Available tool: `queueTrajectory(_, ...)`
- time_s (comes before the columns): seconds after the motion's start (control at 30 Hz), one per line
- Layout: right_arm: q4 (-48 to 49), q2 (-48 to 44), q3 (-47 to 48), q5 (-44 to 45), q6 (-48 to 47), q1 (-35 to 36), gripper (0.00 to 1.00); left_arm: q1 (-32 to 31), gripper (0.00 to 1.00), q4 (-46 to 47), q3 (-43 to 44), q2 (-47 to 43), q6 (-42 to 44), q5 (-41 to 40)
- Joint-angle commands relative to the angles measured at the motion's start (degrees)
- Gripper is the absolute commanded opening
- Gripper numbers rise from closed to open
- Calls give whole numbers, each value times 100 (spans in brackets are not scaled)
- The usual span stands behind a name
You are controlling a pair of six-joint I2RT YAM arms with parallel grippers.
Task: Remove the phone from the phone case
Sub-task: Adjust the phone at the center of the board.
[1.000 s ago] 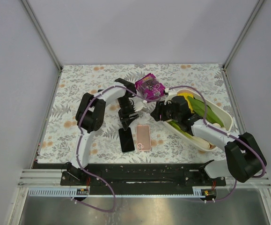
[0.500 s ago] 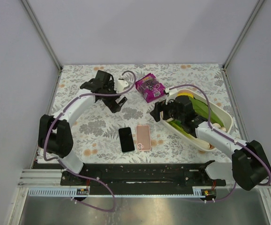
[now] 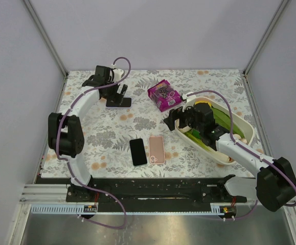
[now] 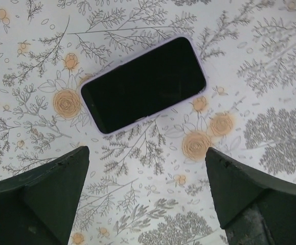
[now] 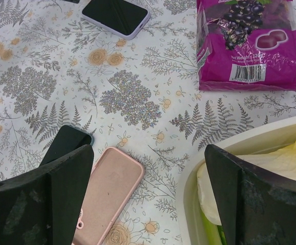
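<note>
A black phone (image 3: 138, 151) lies flat, screen up, in the middle of the table, also seen in the right wrist view (image 5: 68, 143). Right beside it lies a pink phone case (image 3: 156, 149) (image 5: 109, 189), open side up. A second phone with a lavender edge (image 4: 143, 84) (image 5: 116, 15) lies at the back left (image 3: 124, 103). My left gripper (image 3: 118, 94) (image 4: 145, 153) hovers open just short of it, holding nothing. My right gripper (image 3: 174, 118) (image 5: 148, 148) hangs open and empty between the pink case and the white tub.
A purple snack bag (image 3: 164, 95) (image 5: 250, 43) lies at the back centre. A long white tub (image 3: 242, 125) with greens and a yellow item stands on the right, under the right arm. White walls enclose the floral tabletop.
My left arm has swung from above the black phone and pink case out to the back left. Both grippers have opened wide. The black phone and pink case have not moved.
</note>
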Motion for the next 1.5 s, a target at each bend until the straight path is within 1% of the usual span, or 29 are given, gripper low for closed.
queueTrajectory(0.0,168,-158,195,91,37,-40,100,30,99,-315,967,702,-389,-531)
queueTrajectory(0.03,177,-149,186,47,37,-31,100,22,99,-526,1239,869,-301,-514)
queueTrajectory(0.13,168,-158,160,-207,-15,-40,100,13,99,-1062,2013,1449,418,-601)
queueTrajectory(0.27,230,-105,107,-507,-51,-31,99,30,99,-1546,2752,2056,1429,-620)
queueTrajectory(0.3,247,-87,107,-525,-42,-40,100,22,99,-1643,2902,2179,1648,-802)
queueTrajectory(0.33,265,-61,98,-568,-25,-40,100,22,99,-1600,3007,2294,1685,-987)
queueTrajectory(0.4,291,-8,89,-630,-16,-31,99,65,99,-1469,3184,2452,1747,-1111)
queueTrajectory(0.53,291,62,89,-648,-24,-31,99,83,99,-942,3281,2584,1826,-1182)
queueTrajectory(0.7,265,150,81,-657,-33,-31,100,31,99,-774,3825,3085,2116,-1515)
queueTrajectory(0.9,256,220,89,-648,-42,-40,99,-48,99,-466,3984,3490,2652,-1700)
queueTrajectory(1.03,247,264,98,-630,-51,-49,99,-84,99,-414,4090,3674,2951,-1683)
queueTrajectory(1.2,221,299,107,-604,-51,-40,100,-198,99,-405,4011,3745,3276,-1542)
queueTrajectory(1.27,212,299,116,-604,-59,-57,100,-259,98,-571,3888,3745,3504,-1481)
queueTrajectory(1.4,221,291,98,-604,-60,-58,100,-382,98,-589,3291,3534,3917,-1410)
queueTrajectory(1.47,212,299,107,-613,-42,-58,99,-391,98,-773,3141,3447,4006,-1341)
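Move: The lilac-edged phone lies about 7 cm ahead of the left hand, 2 cm to its right and 12 cm below. The purple bag is some 11 cm ahead and 30 cm right of that hand; the black phone is about 22 cm back and 15 cm right, and the pink case 21 cm back and 25 cm right. From the right hand, the lilac-edged phone is roughly 18 cm ahead, 29 cm left and 16 cm below. Bring the open left gripper forward about 14 cm and down some 9 cm, across the lilac-edged phone to low over its far edge, near the far left corner. On the way, roll the hand some 35 degrees, left side up, and turn it about 20 degrees clockwise; keep the fingers wide open. Let the right hand, still open, settle a couple of centimetres down, left and back. ##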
